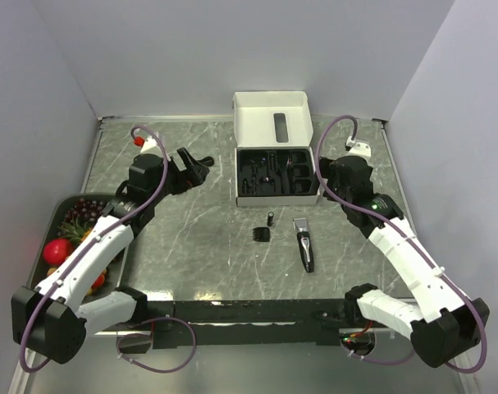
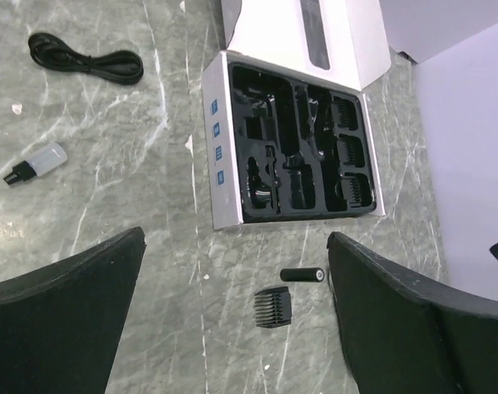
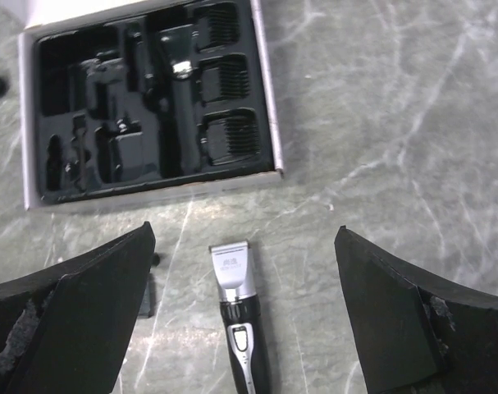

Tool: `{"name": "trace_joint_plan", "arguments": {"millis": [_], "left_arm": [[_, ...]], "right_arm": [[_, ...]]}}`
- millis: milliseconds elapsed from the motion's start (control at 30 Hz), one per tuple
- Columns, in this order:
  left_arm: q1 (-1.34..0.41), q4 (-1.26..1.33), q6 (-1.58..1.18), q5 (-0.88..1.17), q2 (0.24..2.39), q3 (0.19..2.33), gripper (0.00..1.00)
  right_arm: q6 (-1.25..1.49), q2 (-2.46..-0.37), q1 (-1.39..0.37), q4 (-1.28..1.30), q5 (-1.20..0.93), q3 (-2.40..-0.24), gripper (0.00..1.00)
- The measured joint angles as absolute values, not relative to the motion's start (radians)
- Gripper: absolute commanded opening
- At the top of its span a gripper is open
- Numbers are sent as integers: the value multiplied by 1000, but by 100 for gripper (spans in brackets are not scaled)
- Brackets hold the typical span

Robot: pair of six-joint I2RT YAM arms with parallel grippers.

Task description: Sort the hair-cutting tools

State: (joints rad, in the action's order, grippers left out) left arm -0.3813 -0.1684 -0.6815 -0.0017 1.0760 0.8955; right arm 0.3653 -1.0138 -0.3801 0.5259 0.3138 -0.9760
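Observation:
The black-and-silver clipper [image 1: 303, 245] lies on the table in front of the open box [image 1: 242, 199], blade end toward it. It also shows in the right wrist view [image 3: 240, 320], below my open, empty right gripper [image 3: 244, 232]. The black comb guard [image 2: 274, 307] and the small black cylinder [image 2: 303, 274] lie side by side left of the clipper, below my open, empty left gripper [image 2: 236, 236]. The coiled black cable [image 2: 84, 59] lies far left of the box. In the top view the left gripper [image 1: 196, 167] hovers left of the box and the right gripper [image 1: 322, 176] at its right edge.
The box's black insert [image 2: 294, 148] holds several comb guards in its slots; its white lid [image 1: 273, 119] stands open behind. A small clear bottle with a black cap [image 2: 35, 162] lies near the cable. A tray of fruit [image 1: 55, 215] sits at the left table edge.

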Motion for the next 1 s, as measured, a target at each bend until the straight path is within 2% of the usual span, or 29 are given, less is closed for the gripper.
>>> {"name": "trace_joint_plan", "arguments": {"millis": [367,533,767,1000], "left_arm": [[-379,-170,-717,-34,1101,868,99],[-379,-184,-748,-77,1073,835,99],[-382,-174,-776,-51,1069,756,99],[-406,-175,-781,-49,1080,717,99]], "right_arm": [[426,-1030,-368,542,389,-981,100],[418,-1024,-345,549,350,-969,99],[410,-1140,-467,599,264,-973,99],[504,-1233,-542,627,244,-860,99]]}}
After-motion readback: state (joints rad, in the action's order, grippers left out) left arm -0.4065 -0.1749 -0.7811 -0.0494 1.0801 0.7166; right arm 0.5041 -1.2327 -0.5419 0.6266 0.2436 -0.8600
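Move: The clipper lies some 8 cm back from the right hand, about 5 cm to its left and 20 cm below. From that hand, the black comb is about 4 cm back and 18 cm left, the small black tube level with it and 16 cm left, and the open box about 14 cm ahead and 14 cm left, all roughly 20 cm lower. From the left hand, the clipper is some 11 cm back, 31 cm to the right and 22 cm down. No contact yet: the right hand heads for the clipper, first easing about 2 cm right, then swinging back left and dropping faster, ending some 12 cm lower, 5 cm left and 4 cm back, tipped steeply down with fingers wide open. The empty left hand also sinks about 8 cm towards bare table, slightly back, tilting down and staying open. ##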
